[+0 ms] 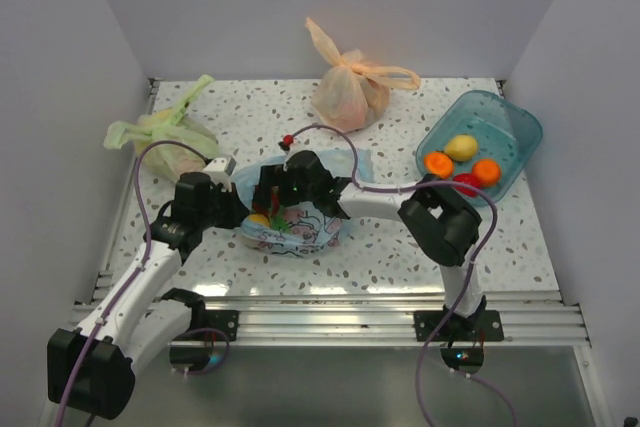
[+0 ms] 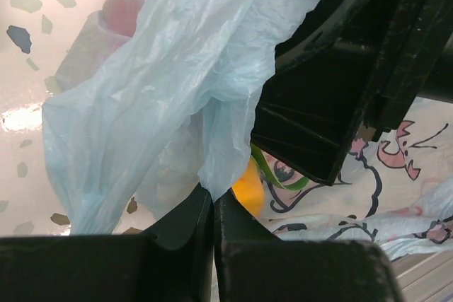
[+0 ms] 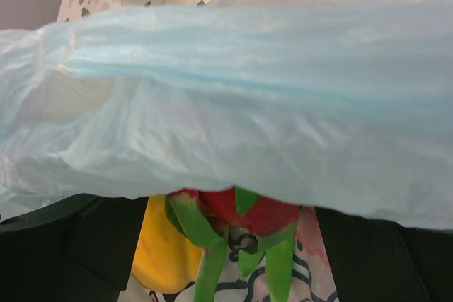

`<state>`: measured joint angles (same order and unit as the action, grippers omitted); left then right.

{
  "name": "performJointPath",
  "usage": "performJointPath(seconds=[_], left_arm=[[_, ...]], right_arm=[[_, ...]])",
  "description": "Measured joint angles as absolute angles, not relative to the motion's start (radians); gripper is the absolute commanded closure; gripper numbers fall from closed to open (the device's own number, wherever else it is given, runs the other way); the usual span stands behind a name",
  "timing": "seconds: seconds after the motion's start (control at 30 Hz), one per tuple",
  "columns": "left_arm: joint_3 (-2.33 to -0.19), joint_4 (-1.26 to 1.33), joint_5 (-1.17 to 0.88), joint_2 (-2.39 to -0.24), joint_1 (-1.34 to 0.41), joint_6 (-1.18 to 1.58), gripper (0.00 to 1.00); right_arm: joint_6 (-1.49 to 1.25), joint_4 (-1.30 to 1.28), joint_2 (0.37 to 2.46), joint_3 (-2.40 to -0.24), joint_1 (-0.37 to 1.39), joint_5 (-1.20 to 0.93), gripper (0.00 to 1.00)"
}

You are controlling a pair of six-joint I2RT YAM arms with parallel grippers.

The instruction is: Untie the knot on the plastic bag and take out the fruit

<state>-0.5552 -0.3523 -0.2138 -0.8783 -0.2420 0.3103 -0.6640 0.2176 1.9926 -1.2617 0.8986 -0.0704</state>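
Note:
The light blue plastic bag point(image 1: 300, 235) with its cartoon print lies in the table's middle, its mouth held up. My left gripper point(image 1: 244, 210) point(image 2: 214, 196) is shut on the bag's thin film point(image 2: 170, 97) at the left rim. From the right, my right gripper point(image 1: 284, 187) point(image 3: 226, 245) reaches into the mouth, jaws open wide. Between its fingers point(image 3: 71, 238) sits a red fruit with green leaves point(image 3: 251, 213). A yellow fruit point(image 3: 159, 252) point(image 2: 249, 187) lies beside it. Bag film point(image 3: 248, 104) drapes over them. The knot does not show.
At the right, a teal bin point(image 1: 522, 127) holds a yellow fruit point(image 1: 461, 147), two orange ones point(image 1: 438, 163) and a red one point(image 1: 466, 184). A knotted green bag point(image 1: 165, 137) sits back left, a knotted orange bag point(image 1: 345, 87) at the back. White walls enclose the table.

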Motion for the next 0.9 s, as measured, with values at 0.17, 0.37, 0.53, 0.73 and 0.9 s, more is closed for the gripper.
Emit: performJointPath(seconds=[0.17, 0.37, 0.53, 0.73, 0.9], left_arm=[[-0.555, -0.352, -0.214, -0.879, -0.242, 0.31, 0.94], [-0.555, -0.353, -0.212, -0.878, -0.242, 0.311, 0.94], [-0.555, -0.353, -0.205, -0.878, -0.242, 0.311, 0.94], [-0.555, -0.353, -0.204, -0.876, -0.242, 0.311, 0.94], [-0.555, -0.353, -0.204, -0.876, -0.242, 0.311, 0.94]], right_arm=[[-0.665, 0.26, 2.011, -1.264, 0.899, -0.062, 0.51], [-0.641, 0.302, 2.002, -1.243, 0.899, -0.041, 0.83], [-0.592, 0.26, 1.945, -1.197, 0.9, -0.039, 0.97], [-0.525, 0.178, 1.877, -1.171, 0.902, -0.031, 1.0], [-0.477, 0.11, 1.863, -1.171, 0.903, 0.001, 1.0]])
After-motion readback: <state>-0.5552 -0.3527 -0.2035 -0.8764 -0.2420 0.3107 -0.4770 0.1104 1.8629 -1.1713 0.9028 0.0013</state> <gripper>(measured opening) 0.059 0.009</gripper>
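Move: The red dragon fruit lies almost between the open right fingers, its middle about 1 cm ahead, 1 cm left and 2 cm below, under the bag's film. The yellow fruit sits roughly 4 cm back from the right hand, 3 cm left and 3 cm lower. From the left hand, shut on the bag's rim, the dragon fruit is some 4 cm ahead, 6 cm right and 5 cm below. The right fingers shut fully at the dragon fruit's leafy end as the hand retreats right, about 4 cm. ##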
